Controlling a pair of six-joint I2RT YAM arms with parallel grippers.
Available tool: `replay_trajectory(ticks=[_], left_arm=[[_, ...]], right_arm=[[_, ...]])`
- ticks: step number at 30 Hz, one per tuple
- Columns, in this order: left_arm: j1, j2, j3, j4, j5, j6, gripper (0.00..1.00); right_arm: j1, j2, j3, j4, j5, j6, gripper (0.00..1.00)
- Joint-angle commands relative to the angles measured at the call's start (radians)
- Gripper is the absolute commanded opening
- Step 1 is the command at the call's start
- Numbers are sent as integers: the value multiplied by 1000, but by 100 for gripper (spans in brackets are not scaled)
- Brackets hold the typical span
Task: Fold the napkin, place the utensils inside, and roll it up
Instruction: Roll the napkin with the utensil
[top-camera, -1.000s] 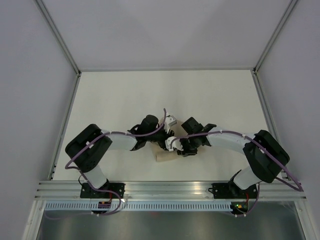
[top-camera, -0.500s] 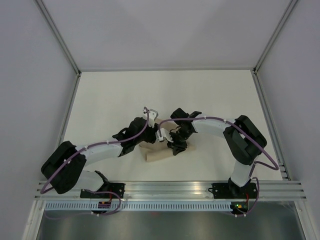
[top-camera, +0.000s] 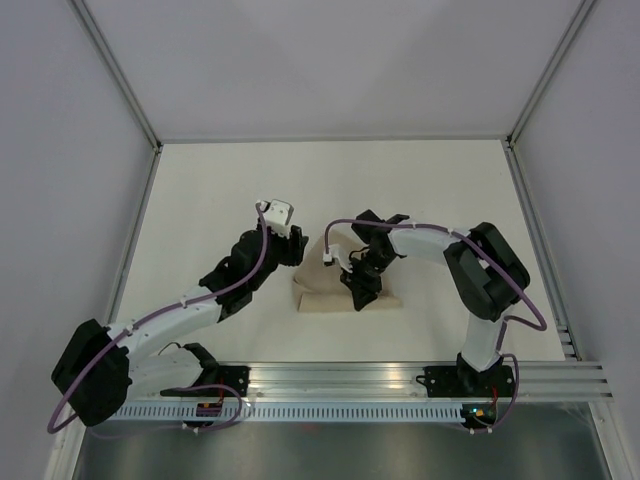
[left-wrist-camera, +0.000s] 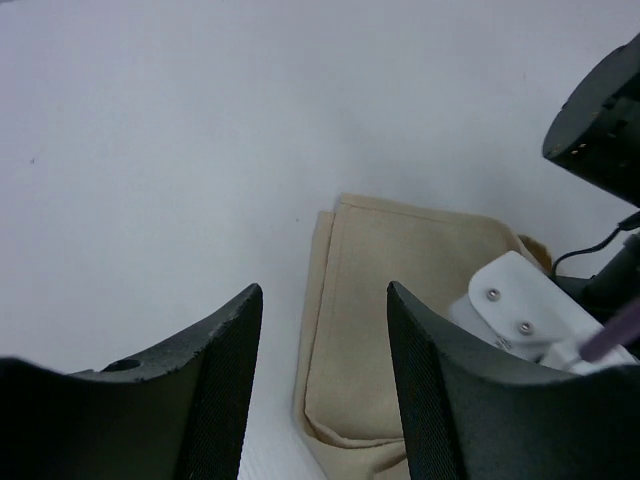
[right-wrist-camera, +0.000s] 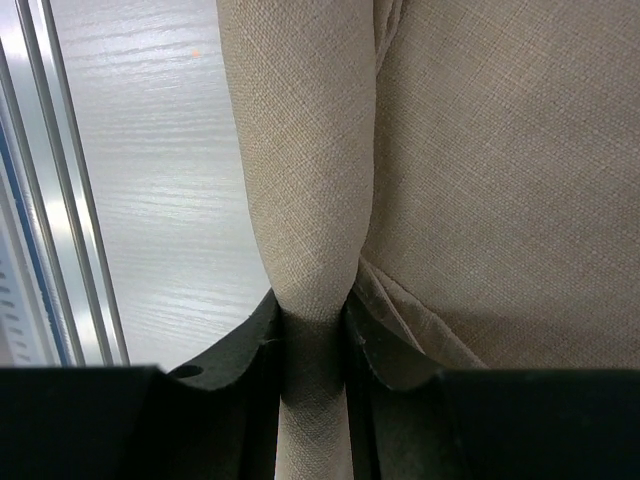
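Note:
The beige napkin (top-camera: 325, 296) lies folded on the white table, with a rolled part along its near side. My right gripper (top-camera: 357, 291) is shut on that roll; in the right wrist view its black fingers (right-wrist-camera: 262, 335) pinch the rolled cloth (right-wrist-camera: 312, 200) tightly, and the flat napkin (right-wrist-camera: 500, 170) spreads to the right. My left gripper (top-camera: 296, 250) hovers just left of the napkin, open and holding nothing. In the left wrist view its gripper (left-wrist-camera: 323, 292) stands over the napkin's left edge (left-wrist-camera: 400, 290). The utensils are hidden.
The right arm's white and black wrist parts (left-wrist-camera: 525, 305) crowd the napkin's right side. An aluminium rail (top-camera: 340, 376) runs along the table's near edge and shows at the left of the right wrist view (right-wrist-camera: 60, 200). Enclosure walls (top-camera: 60, 150) stand on three sides.
My left arm has pulled back to the left, off the napkin, with its jaws wider. The right gripper has kept its hold on the roll, and the napkin still lies in much the same place.

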Motion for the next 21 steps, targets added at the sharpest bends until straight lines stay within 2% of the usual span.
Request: replay_trajectory(ticks=[1, 5, 9, 15, 21], left_arm=[[2, -77, -26, 105, 40, 61, 58], [-1, -166, -116, 191, 83, 95, 57], [-22, -209, -142, 199, 143, 154, 58], [-191, -166, -146, 203, 98, 342, 58], [-356, -5, -138, 219, 15, 470, 60]], right_arm=[[-36, 107, -7, -90, 213, 54, 6], [-68, 231, 96, -184, 170, 48, 6], [-88, 320, 186, -262, 144, 17, 7], [-107, 413, 279, -325, 139, -29, 7], [-111, 494, 354, -396, 148, -67, 8]])
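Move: The napkin roll lies crosswise. Its left part, beside the right gripper, is about 11 cm back, 4 cm right and 15 cm below the left hand; that gripper is some 11 cm back and 14 cm right. The unrolled napkin's middle lies only 2 cm back, 9 cm right and 16 cm down. The right hand pinches the roll, whose middle is about 2 cm to its left; the unrolled napkin is about 9 cm ahead and 5 cm left. The roll, still pinched in the right fingers, is turned forward almost on the spot: the right wrist tips some 30 degrees, its fingertips swinging back towards the base. Meanwhile the half-open left hand rises slightly, then swings back about 9 cm and right 7 cm towards the roll's left part, turning clockwise and tipping up, then sinks to its starting height, still clear of the cloth. ##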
